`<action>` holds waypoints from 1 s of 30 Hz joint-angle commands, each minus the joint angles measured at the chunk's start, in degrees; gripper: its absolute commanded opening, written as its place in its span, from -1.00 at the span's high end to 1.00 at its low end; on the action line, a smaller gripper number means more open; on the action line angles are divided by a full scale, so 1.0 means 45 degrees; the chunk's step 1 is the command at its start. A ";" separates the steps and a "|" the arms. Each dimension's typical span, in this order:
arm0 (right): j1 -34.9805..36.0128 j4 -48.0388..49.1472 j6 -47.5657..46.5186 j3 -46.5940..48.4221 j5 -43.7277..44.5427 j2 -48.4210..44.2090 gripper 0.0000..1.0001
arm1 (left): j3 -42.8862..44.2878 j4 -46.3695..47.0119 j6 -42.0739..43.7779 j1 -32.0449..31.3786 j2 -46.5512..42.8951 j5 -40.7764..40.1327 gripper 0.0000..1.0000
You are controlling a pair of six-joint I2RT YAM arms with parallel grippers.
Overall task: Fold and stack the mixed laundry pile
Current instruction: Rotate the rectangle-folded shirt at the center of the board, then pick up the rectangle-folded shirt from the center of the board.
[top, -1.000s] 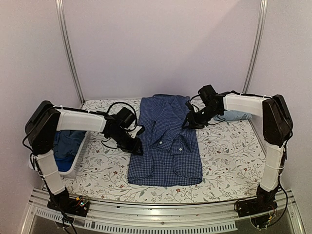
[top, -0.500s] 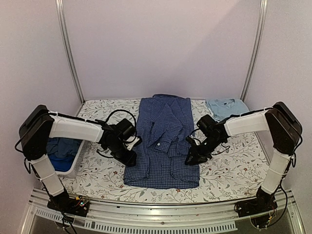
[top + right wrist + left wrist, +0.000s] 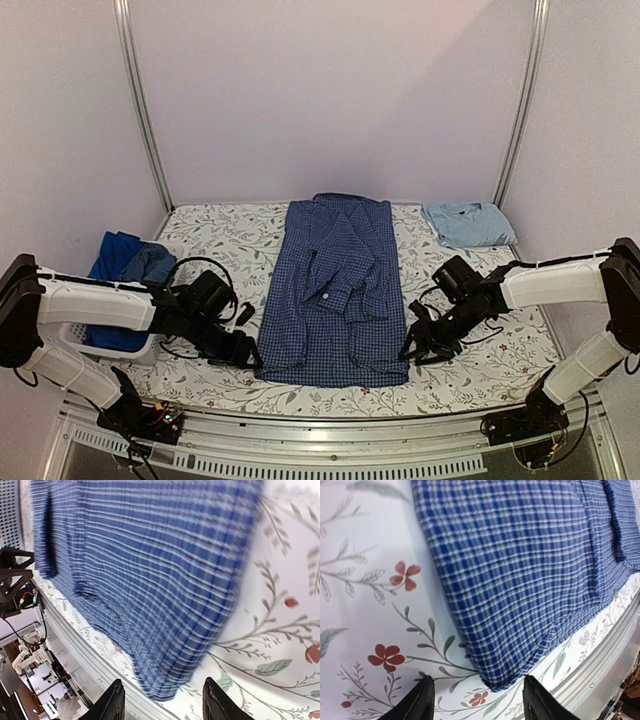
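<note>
The dark blue small-check shirt [image 3: 335,290] lies flat and lengthways in the middle of the flowered table, collar at the far end. My left gripper [image 3: 246,356] sits low at its near left corner, and in the left wrist view the gripper [image 3: 480,701] is open with that corner [image 3: 506,679] just ahead of its fingertips. My right gripper [image 3: 409,350] sits at the near right corner, and in the right wrist view the gripper [image 3: 163,702] is open, the checked corner [image 3: 161,687] lying between the fingers, not pinched. A folded light-blue shirt [image 3: 467,223] rests at the back right.
A white basket [image 3: 140,352] stands at the left behind my left arm, with brighter blue garments [image 3: 127,262] heaped in it. The table's metal front rail [image 3: 330,425] runs just beyond the shirt's hem. Walls close in the back and both sides.
Both arms have swept along the shirt's sides toward the near edge and now sit at its bottom corners. Both sets of jaws have widened. The left arm has uncovered the basket's garments.
</note>
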 commanded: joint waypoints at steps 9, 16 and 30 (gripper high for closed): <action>0.0051 0.3497 0.2212 -0.1343 -0.0186 0.1645 -0.03 | -0.1714 0.3804 -0.2474 0.0077 0.1075 0.1637 -0.10; 0.0164 0.3833 0.2206 -0.1546 -0.0728 0.2246 0.59 | -0.1109 0.3494 -0.1901 -0.0206 0.1992 0.2289 0.83; 0.1404 0.2708 0.2638 -0.0497 -0.0363 -0.1161 1.00 | 0.0039 0.0770 -0.1560 -0.0712 -0.1503 0.2201 1.00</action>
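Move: The checked shirt's near-left corner lies about 3 cm right of the left gripper, 1 cm back and 2 cm below. Its near-right corner is some 2 cm left of the right gripper, 1 cm back and 3 cm below. The folded-in sleeve cuffs lie roughly 12 cm ahead and 13 cm left of the right gripper. The light-blue shirt is about 33 cm ahead and 20 cm right of that gripper, the laundry basket 13 cm ahead and 28 cm left of the left gripper. Bring the open grippers in towards each other over the shirt's near corners, the left one going about 3 cm right, the right one first sinking, then easing left; tilt the left fingers some 10 degrees further inward. Lower both slightly and shut them to pinch the corners, then draw back about 4 cm towards the bases and lift about 5 cm. ##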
